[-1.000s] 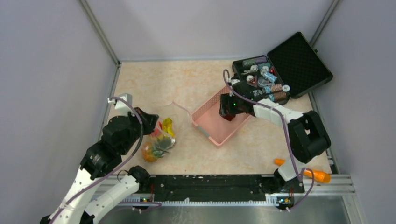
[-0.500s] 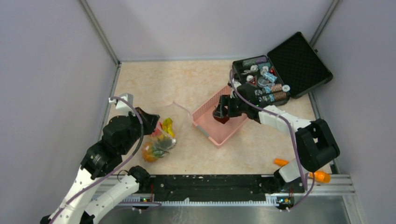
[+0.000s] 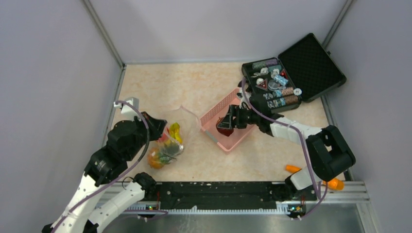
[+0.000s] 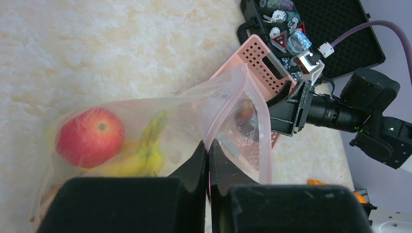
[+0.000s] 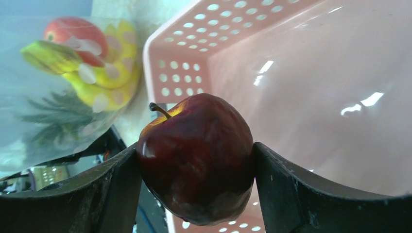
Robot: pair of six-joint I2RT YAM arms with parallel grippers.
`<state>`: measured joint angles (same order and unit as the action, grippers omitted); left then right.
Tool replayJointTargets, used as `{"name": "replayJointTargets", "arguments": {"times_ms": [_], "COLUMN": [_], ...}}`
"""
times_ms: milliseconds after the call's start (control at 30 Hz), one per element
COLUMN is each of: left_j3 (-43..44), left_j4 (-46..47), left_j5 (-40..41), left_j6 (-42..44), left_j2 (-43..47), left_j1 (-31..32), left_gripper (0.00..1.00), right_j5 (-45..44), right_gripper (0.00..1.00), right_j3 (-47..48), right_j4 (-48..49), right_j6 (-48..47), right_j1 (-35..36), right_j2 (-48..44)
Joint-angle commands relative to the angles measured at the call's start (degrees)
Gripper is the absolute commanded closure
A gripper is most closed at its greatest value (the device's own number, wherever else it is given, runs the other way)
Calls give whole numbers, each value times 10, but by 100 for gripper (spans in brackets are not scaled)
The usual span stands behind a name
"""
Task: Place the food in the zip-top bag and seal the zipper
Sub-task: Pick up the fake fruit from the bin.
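The clear zip-top bag (image 3: 167, 144) lies on the table at the left, its mouth held up. Inside it are a red fruit (image 4: 90, 137), a yellow banana bunch (image 4: 141, 158) and a pineapple (image 3: 156, 158). My left gripper (image 4: 208, 151) is shut on the bag's mouth edge, pinching the pink zipper (image 4: 263, 128) strip. My right gripper (image 5: 196, 154) is shut on a dark maroon fruit (image 5: 194, 141). It holds the fruit above the left end of the pink basket (image 3: 213, 113), facing the bag's mouth. In the top view the right gripper (image 3: 224, 123) is about a hand's width right of the bag.
The pink basket's floor (image 5: 316, 73) fills most of the space behind the held fruit. An open black case (image 3: 311, 63) of small trinkets stands at the back right. An orange carrot-like stick (image 3: 330, 183) lies by the right arm's base.
My right gripper has carried the maroon fruit up out of the basket and leftward toward the bag. The left arm and the bag have not moved.
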<state>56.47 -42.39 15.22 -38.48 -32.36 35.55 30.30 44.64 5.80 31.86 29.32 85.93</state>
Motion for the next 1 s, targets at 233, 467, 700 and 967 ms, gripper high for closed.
{"name": "replayJointTargets", "arguments": {"times_ms": [233,467,700,967], "left_j3": [-6,-4,-9,-1], "left_j4": [32,31,34,39], "left_j5": [-7,-8,-9,-23], "left_j6": [-4,-1,-1,4], "left_j2": [6,3,5,-4], "left_j1": [-2,-2,-2,-2], "left_gripper": [100,100,100,100], "right_j5": [85,88,64,-6], "right_gripper": [41,43,44,44], "right_j3": [-37,-78,-50,51], "right_j4": [145,221,218,115], "right_j6": [57,94,89,3], "right_j1": [12,22,74,166], "right_j2": [-73,-134,-205,-228]}}
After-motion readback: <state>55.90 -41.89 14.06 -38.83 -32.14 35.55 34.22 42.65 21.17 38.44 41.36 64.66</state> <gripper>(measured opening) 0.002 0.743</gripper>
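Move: The dark red apple is already in the right fingers, so the target is the bag's open mouth, roughly 16 cm left of that hand, 5 cm back and 12 cm higher. The bin's middle is about 5 cm ahead, 1 cm right and 4 cm below; the bagged bananas lie some 20 cm left, level ahead-wise, 3 cm lower. From the left hand, the mouth is about 6 cm right, 3 cm ahead, 7 cm below. The dark red apple, still gripped by the right hand, is carried up about 17 cm out of the bin, gathering speed, while being drawn back some 9 cm and left 5 cm, nearer the bag's mouth. The wrist turns about 35 degrees, bringing the fingers from slanting down to level, pointing left. The left fingers stay shut on the bag's rim and hold it up. ##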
